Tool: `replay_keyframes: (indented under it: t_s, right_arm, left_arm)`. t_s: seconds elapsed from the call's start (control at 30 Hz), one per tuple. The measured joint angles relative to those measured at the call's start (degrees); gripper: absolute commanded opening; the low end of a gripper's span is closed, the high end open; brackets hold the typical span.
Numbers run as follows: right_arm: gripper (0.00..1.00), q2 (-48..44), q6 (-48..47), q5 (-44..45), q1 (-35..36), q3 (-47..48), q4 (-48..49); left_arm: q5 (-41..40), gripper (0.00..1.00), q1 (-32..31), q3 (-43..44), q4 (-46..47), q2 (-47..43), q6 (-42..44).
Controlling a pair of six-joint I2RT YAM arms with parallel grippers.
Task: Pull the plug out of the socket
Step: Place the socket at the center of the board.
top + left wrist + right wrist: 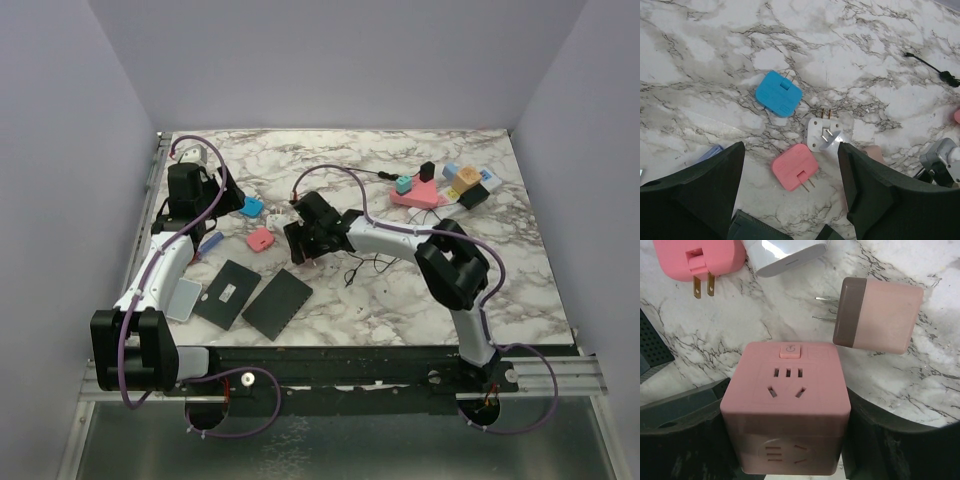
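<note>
My right gripper (785, 440) is open around a pink cube socket (786, 390); its dark fingers are at both side walls, and the outlets that show are empty. A pale pink plug with a brown end (875, 317) lies loose on the marble just beyond the cube, its two prongs bare and apart from it. In the top view the right gripper (305, 240) sits mid-table. My left gripper (791, 150) hangs open over the marble with nothing in it, above a flat pink plug (794, 173).
A blue flat plug (779, 93) and a white plug (824, 134) lie beyond the left gripper. Two black pads (228, 292) (277, 303) lie near the front edge. A pink base with coloured cubes (420, 195) and a thin black cable (360, 268) lie on the right half of the table.
</note>
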Motion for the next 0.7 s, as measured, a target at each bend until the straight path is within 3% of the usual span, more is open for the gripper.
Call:
replay_keyframes:
  t_s: [0.07, 0.2, 0.43, 0.7]
  right_arm:
    - [0.72, 0.55, 0.31, -0.13, 0.00, 0.96, -0.61]
    - [0.88, 1.05, 0.83, -0.79, 0.00, 2.56, -1.05]
    - [0.88, 1.90, 0.81, -0.81, 0.00, 5.62, -0.79]
    - [0.90, -5.95, 0.37, 1.16, 0.00, -3.04, 2.93]
  left_arm:
    - [0.17, 0.79, 0.00, 0.00, 0.00, 0.00, 0.00]
    - [0.46, 0.79, 0.00, 0.00, 0.00, 0.00, 0.02]
    - [1.38, 0.80, 0.00, 0.00, 0.00, 0.00, 0.07]
    - [1.40, 0.80, 0.00, 0.00, -0.02, 0.00, 0.22]
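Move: The right hand still holds the pink socket, its middle practically at the hand point and only about 1 cm lower. The tan charger lies some 7 cm ahead of this hand and 1 cm to its right, the white plug about 9 ahead and 5 left, the pink adapter 5 ahead and 10 left; the nearer black box is 9 cm back and 6 left. From the idle left hand, the socket lies roughly 8 cm back, 16 right and 15 lower. The right hand's fingers let go of the pink socket, opening wide on both sides of it early on. As they spread, the hand slips some 2.5 cm left and forward and rises slightly, then comes back over nearly the same spot and lifts away, ending about 4 cm higher with the fingers still open. ##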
